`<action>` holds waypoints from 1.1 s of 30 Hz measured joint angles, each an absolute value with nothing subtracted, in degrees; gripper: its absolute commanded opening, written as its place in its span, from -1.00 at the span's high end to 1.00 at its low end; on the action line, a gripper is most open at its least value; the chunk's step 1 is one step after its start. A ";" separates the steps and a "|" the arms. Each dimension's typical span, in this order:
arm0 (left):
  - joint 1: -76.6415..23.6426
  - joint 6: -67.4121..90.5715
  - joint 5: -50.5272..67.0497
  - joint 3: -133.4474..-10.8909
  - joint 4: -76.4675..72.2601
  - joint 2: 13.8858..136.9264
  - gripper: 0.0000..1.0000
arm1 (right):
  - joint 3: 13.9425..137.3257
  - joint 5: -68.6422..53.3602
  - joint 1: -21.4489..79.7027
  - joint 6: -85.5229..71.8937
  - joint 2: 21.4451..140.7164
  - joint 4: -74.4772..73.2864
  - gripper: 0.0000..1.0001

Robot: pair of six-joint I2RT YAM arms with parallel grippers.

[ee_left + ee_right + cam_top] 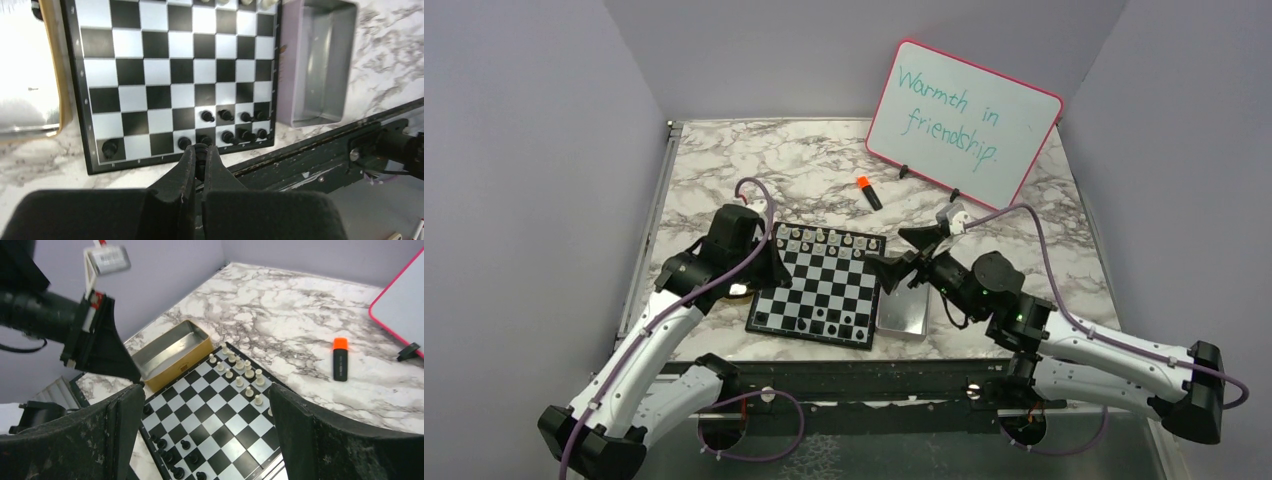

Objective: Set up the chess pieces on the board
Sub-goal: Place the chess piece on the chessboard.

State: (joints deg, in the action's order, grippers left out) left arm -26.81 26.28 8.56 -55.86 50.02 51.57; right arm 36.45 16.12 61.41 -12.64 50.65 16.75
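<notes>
The board (819, 285) lies between my arms; the left wrist view looks down on the board (150, 75). Pale chess pieces (240, 372) stand along its far rows, also seen from above (819, 238). Several black chess pieces (235, 125) stand in its near rows towards the right. My left gripper (201, 148) is shut on a black chess piece (201, 153), held above the board's left side. From above, the left gripper (769, 270) hangs at the board's left side. My right gripper (206, 390) is wide open and holds nothing; it hovers over the board's right edge (902, 252).
A gold tray (172, 352) sits against the board's left side, a silver metal tray (320, 65) against its right. An orange-capped marker (869, 192) lies behind the board. A pink-framed whiteboard (964, 120) leans at the back right. A dark rail (854, 375) runs along the near edge.
</notes>
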 measured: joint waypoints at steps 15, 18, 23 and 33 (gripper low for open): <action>-27.99 37.28 0.08 -42.83 51.68 45.93 1.00 | 31.66 21.08 61.41 -8.64 40.03 12.38 -1.00; -28.45 38.68 -0.14 -41.36 51.20 47.20 1.00 | 31.18 21.76 61.41 -8.12 38.52 12.23 -1.00; -29.63 41.23 -0.27 -39.53 48.45 48.73 1.00 | 30.15 22.63 61.41 -7.20 36.27 12.27 -1.00; -32.82 46.11 -1.67 -36.82 45.19 50.98 1.00 | 28.67 23.68 61.41 -5.32 32.56 11.84 -1.00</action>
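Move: The left hand already holds a black chess piece; the empty dark square it is bound for, third from the board's near left corner, lies about 4 cm back, 1 cm left and 16 cm below. The corner black piece stands some 6 cm left and 3 cm back of the hand, the next black piece in the row about 2 cm right and 5 cm back. From the right hand, that square is roughly 19 cm left, 5 cm back and 25 cm down. The left hand keeps its pinch on the black piece and sinks about 11 cm towards the gap in the near row, drawing back some 3 cm and swinging left early, then easing partly back right, while the wrist tips its fingers farther down and turns some 15 degrees counter-clockwise. The right hand, empty and still wide open, withdraws about 7 cm to the right, away from the left hand, turning slightly clockwise. ##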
